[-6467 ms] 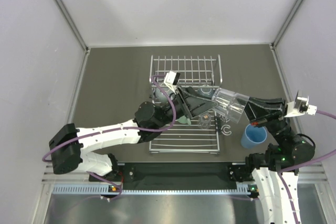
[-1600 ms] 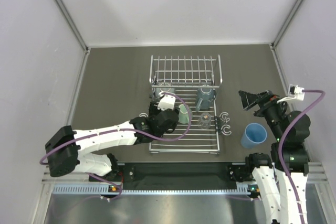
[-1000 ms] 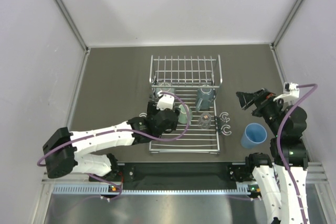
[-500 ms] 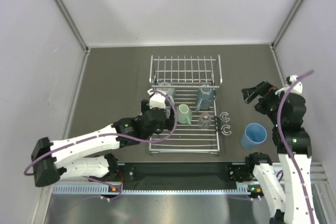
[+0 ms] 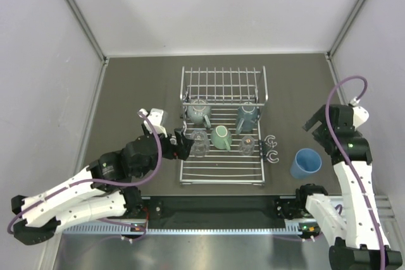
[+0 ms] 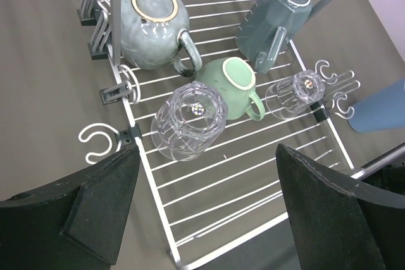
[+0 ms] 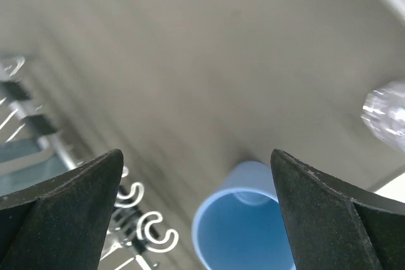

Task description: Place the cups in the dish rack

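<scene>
The dish rack stands mid-table, its hinged panel raised at the far side. On it are two grey-blue mugs, a mint-green mug, a clear tumbler and a smaller clear tumbler. The left wrist view shows the rack, the clear tumbler and the mint mug. My left gripper is open and empty, just left of the rack. A light-blue tumbler stands on the table to the right. My right gripper is open and empty above it.
Two white C-shaped clips lie between the rack and the light-blue tumbler; they also show in the right wrist view. Another clip lies at the rack's left edge. The enclosure walls stand close on the right. The right wrist view is blurred.
The clear tumbler once held above the rack now lies on it. My left gripper has pulled back toward the near left. My right arm has swung away to the right.
</scene>
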You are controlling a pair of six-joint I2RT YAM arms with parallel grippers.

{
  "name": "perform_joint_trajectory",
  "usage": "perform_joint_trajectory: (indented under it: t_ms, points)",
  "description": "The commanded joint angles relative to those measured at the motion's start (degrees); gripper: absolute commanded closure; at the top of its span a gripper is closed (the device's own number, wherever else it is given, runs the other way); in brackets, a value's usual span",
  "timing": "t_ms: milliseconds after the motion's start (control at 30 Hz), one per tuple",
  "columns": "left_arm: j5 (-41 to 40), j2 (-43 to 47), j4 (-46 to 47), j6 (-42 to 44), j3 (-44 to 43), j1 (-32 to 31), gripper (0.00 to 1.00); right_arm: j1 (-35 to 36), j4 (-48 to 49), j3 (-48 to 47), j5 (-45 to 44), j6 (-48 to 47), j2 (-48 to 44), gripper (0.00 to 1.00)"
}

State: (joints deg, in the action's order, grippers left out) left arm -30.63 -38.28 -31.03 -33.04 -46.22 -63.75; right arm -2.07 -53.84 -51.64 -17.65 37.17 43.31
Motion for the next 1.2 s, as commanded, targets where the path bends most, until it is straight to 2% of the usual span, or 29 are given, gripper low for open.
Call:
perform_joint_trajectory:
  t_ms: [0, 167, 267, 367, 633, 800, 933, 1167]
  points:
    - [0.7, 0.4, -2.2, 0.2, -2.2, 0.1, 0.07, -0.8, -9.0, -3.6, -11.5, 3.6, -1.7, 0.02]
    - [1.9, 0.6, 0.1, 0.5, -1.1, 0.1, 0.07, -0.8, -16.0, -4.0, -17.9, 7.2, -2.5, 0.1]
    - [3.1, 0.4, 0.8, 0.8, -1.2, 0.2, 0.08, -0.8, -17.4, -3.5, -16.5, 7.9, -3.8, 0.17]
    - [3.7, 0.8, 0.6, 0.8, -1.8, 0.1, 0.08, -0.8, -18.5, -2.3, -13.9, 9.2, -4.0, 0.21]
    - [3.3, 5.0, -1.2, 0.5, -2.0, 0.1, 0.08, -0.8, -20.8, 1.1, -4.5, 14.1, -1.9, 0.2]
    - [2.9, 6.2, -2.5, 0.3, -2.4, 0.1, 0.08, -0.8, -24.5, 1.9, -5.0, 16.9, 0.2, 0.24]
    - [2.7, 6.5, -2.8, 0.3, -2.0, 0.1, 0.08, -0.8, -23.2, 3.3, -4.3, 17.8, -2.3, 0.25]
    - [3.4, 6.0, -2.7, 0.0, -2.5, 0.2, 0.08, -0.8, -20.4, 5.4, -3.3, 18.7, -3.3, 0.38]
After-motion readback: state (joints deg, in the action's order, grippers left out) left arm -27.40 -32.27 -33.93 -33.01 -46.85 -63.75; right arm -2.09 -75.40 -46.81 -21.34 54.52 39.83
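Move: The blue cup stands upright on the table some 8 cm back from the right hand, about 3 cm to its left and 13 cm below. A clear glass lies roughly 15 cm to the right of the cup and 4 cm nearer the base. The rack's hooks are about 4 cm back and 13 cm left of the right hand. From the left hand the cup is some 40 cm to the right, 4 cm back and 19 cm below. The right hand draws back about 9 cm towards the blue cup, bowing out some 3 cm to the right and returning, and sinks about 6 cm, mostly in the second half, while its fingers tilt farther down and turn clockwise, each some 15 degrees. Its wide-open fingers narrow to about two thirds and end about the cup's right-hand wall, one over the mouth and one outside, with no grip yet; the empty left hand eases a couple of centimetres back, up and left, away from the loaded rack. ##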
